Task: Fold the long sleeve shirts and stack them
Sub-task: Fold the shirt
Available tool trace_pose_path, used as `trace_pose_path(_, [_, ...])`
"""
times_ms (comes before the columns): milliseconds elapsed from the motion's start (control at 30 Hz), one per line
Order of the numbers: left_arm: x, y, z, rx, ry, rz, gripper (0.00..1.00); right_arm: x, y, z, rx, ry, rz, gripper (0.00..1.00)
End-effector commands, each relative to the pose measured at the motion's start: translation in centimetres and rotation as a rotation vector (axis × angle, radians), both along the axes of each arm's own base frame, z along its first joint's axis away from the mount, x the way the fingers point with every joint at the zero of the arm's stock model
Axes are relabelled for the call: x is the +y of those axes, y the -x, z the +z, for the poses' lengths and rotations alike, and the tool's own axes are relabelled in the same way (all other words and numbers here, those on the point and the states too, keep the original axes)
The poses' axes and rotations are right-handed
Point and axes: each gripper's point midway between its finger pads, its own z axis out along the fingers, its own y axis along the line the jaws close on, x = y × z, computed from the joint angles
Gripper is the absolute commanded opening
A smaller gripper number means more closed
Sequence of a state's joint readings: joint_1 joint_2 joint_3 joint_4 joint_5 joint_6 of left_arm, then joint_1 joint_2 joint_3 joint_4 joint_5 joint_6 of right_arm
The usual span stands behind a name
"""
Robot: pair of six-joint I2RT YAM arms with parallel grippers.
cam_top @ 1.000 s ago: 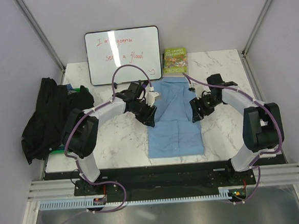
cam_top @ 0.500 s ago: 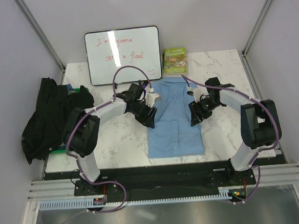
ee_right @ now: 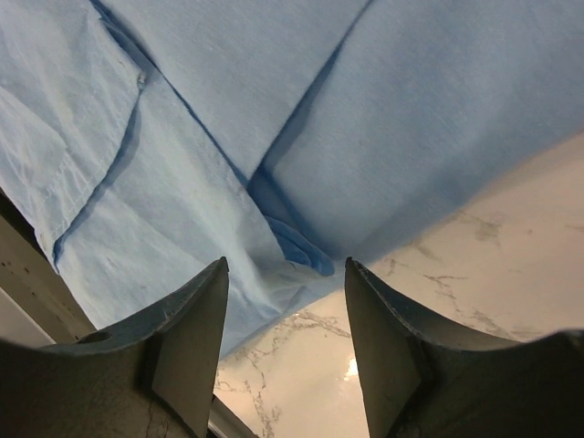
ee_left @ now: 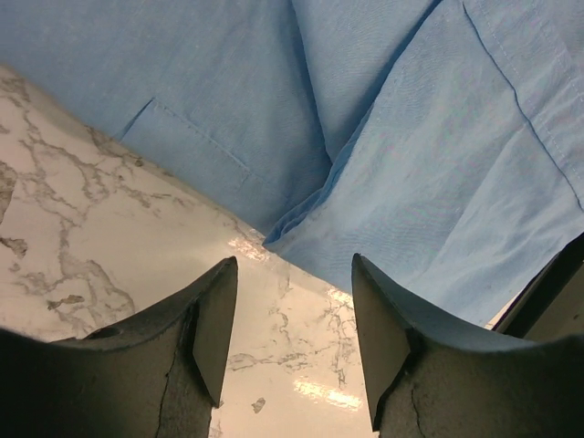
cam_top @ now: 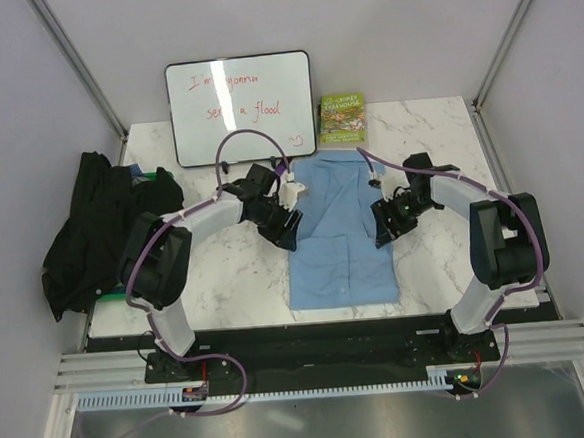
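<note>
The light blue shirt (cam_top: pixel 339 231) lies flat in the middle of the table, folded into a long panel with its collar at the back. My left gripper (cam_top: pixel 289 231) is open and empty at the shirt's left edge; in the left wrist view (ee_left: pixel 294 274) a fold of the blue cloth (ee_left: pixel 392 164) lies just beyond the fingertips. My right gripper (cam_top: pixel 381 229) is open and empty at the shirt's right edge (ee_right: pixel 286 274), the cloth edge (ee_right: pixel 228 137) between and beyond its fingertips. The black shirt (cam_top: pixel 97 228) lies crumpled at the table's left edge.
A whiteboard (cam_top: pixel 240 107) with red writing leans at the back. A small green-covered book (cam_top: pixel 342 118) lies at the back, right of it. Something green and blue (cam_top: pixel 117 291) pokes out under the black shirt. Grey walls close in the left and right sides.
Both grippers have shifted only slightly at the shirt's edges, the right one a little inward toward the cloth. The shirt has not visibly moved.
</note>
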State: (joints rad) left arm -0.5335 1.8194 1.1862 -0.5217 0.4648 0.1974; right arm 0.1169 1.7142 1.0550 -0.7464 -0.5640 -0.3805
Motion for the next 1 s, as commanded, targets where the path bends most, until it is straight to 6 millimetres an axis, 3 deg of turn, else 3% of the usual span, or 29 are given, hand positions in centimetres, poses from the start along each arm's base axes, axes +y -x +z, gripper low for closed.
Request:
trace_pose_path(0, [-0.2,-0.1,1.4,-0.016,0.041,0.021,0.6,-1.2,-0.8,1.4,-0.043,0.01,-0.029,0.62])
trace_pose_path(200, [-1.3,0.1,1.1,0.032,0.083,-0.004,0.58,-0.5,0.1,1.7,0.001,-0.038,-0.021,0.59])
trace_pose_path(467, [-1.9,0.3,0.4,0.079,0.096,-0.007,0.55,0.6,0.0,1.0,0.071,-0.098,-0.038,0.55])
trace_pose_path(600, [-2.3,0.4,1.1,0.072,0.119,-0.022,0.46,0.2,-0.5,1.4,0.037,-0.078,-0.025,0.47])
trace_pose_path(700, [-2.7,0.1,1.6,0.059,0.135,-0.025,0.35,0.1,-0.6,1.5,0.023,-0.07,-0.026,0.33])
trace_pose_path(733, [-2.9,-0.1,1.8,0.055,0.14,-0.024,0.3,0.1,-0.7,1.6,0.014,-0.071,-0.027,0.18])
trace_pose_path(800, [-3.1,-0.3,2.2,0.045,0.148,-0.026,0.27,0.1,-0.8,1.7,-0.001,-0.068,-0.028,0.01])
trace_pose_path(967, [-3.0,-1.0,2.5,0.017,0.136,-0.011,0.1,-0.5,-1.0,2.7,-0.066,-0.059,-0.017,0.0])
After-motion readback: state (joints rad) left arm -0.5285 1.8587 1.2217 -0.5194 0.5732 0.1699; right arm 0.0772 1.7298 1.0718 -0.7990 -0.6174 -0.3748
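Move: Both hands are low over the folded shirt, open, each with a corner of the turned-up flap nearly between its fingertips. The left corner is about 1 cm right of and 1 cm below the left hand; the right corner is roughly 1 cm straight below the right hand. The shirt's front folded edge has its middle some 12 cm back from both, about 9 cm right of the left hand and 8 cm left of the right hand. Back and slightly down by about 1 cm, the left hand dips to its flap corner, then slides some 1.5 cm right as it closes most of the way on the cloth, tilting about 5 degrees and lifting a touch. The right hand first shifts 1 cm right, eases back left and towards the base, then shuts fully, pinching the other corner. ##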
